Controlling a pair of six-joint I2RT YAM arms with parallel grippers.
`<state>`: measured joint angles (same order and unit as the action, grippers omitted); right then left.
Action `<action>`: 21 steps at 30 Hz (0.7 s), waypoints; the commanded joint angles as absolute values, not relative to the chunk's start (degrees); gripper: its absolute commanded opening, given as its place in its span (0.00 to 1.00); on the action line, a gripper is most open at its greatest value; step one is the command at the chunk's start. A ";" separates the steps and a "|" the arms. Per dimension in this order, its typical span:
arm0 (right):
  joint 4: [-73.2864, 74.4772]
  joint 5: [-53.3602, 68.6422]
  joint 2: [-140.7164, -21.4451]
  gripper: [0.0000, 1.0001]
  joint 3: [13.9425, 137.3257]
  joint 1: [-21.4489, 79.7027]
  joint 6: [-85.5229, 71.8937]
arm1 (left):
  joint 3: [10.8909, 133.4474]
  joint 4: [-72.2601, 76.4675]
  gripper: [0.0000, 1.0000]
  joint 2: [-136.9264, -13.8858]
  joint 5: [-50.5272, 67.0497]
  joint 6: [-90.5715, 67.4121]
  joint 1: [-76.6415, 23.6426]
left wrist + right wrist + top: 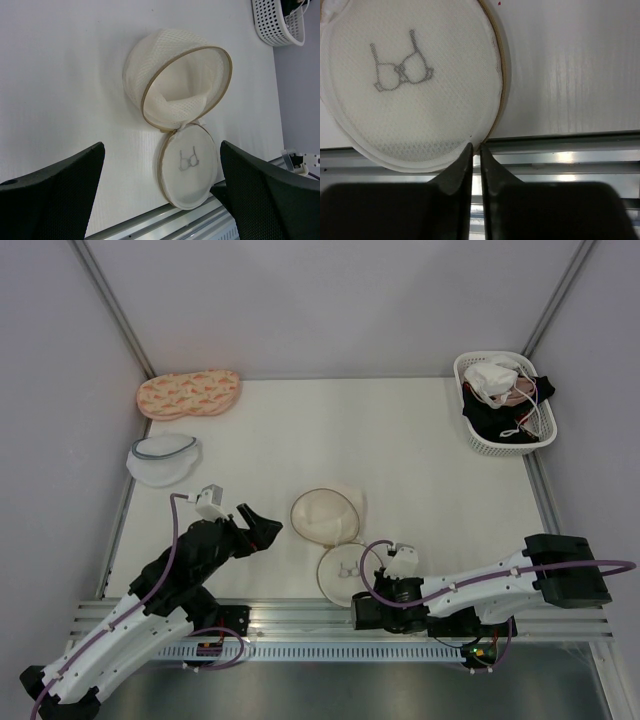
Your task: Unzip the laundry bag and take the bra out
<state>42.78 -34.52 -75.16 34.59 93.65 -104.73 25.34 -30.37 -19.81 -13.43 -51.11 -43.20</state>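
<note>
The cream laundry bag lies unzipped near the table's front. Its domed half (pixel 325 514) gapes open, and I see only mesh inside it (pixel 175 85). Its flat lid with the black bra symbol (pixel 342 573) (pixel 190 165) (pixel 410 80) lies flipped toward the front rail. A white padded bra (pixel 492 378) lies in the basket at the back right. My left gripper (pixel 262 526) (pixel 162 145) is open and empty, left of the bag. My right gripper (pixel 358 600) (pixel 476 150) is shut, its tips touching the lid's near rim over the rail.
A white basket (pixel 540 430) (pixel 275 27) at the back right also holds black and pink garments. A long peach patterned pouch (pixel 188 393) and a white mesh pouch with a grey-blue rim (pixel 163 458) lie at the back left. A metal rail (pixel 300 616) runs along the front edge.
</note>
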 commanded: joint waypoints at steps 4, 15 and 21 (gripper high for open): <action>44.47 -36.30 -78.75 0.00 36.30 93.96 -106.44 | 25.31 -30.15 0.99 -18.99 -13.01 -52.73 -43.16; 56.69 -42.88 -66.11 0.01 43.76 94.66 -100.03 | 25.05 -30.59 0.99 -18.19 -14.15 -52.38 -43.24; 49.84 -48.07 -58.19 0.00 49.46 94.57 -86.41 | 24.96 -29.97 0.99 -19.25 -15.03 -52.30 -43.24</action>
<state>52.21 -42.37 -59.96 45.36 94.19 -94.39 25.19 -30.96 -18.57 -13.47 -51.16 -43.20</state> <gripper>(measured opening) 0.004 0.993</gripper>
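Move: The right fingers, part open, are right at the near right rim of the laundry bag's lid. The lid's middle lies about 6 cm ahead and 6 cm left of them, practically level. The open bag body is some 18 cm ahead and 11 cm left; the metal rail runs about 4 cm behind, a little lower. From the idle left hand, the lid lies roughly 6 cm back, 17 cm right and 15 cm below. At the lid's near right rim the right fingers close completely, with the hand dipping a little and easing about 1 cm right. They end up shut on nothing and come free of the rim as the hand climbs faster and faster, some 11 cm, drifting about 2 cm forward and bending back left, the wrist tilting up roughly 15 degrees. ##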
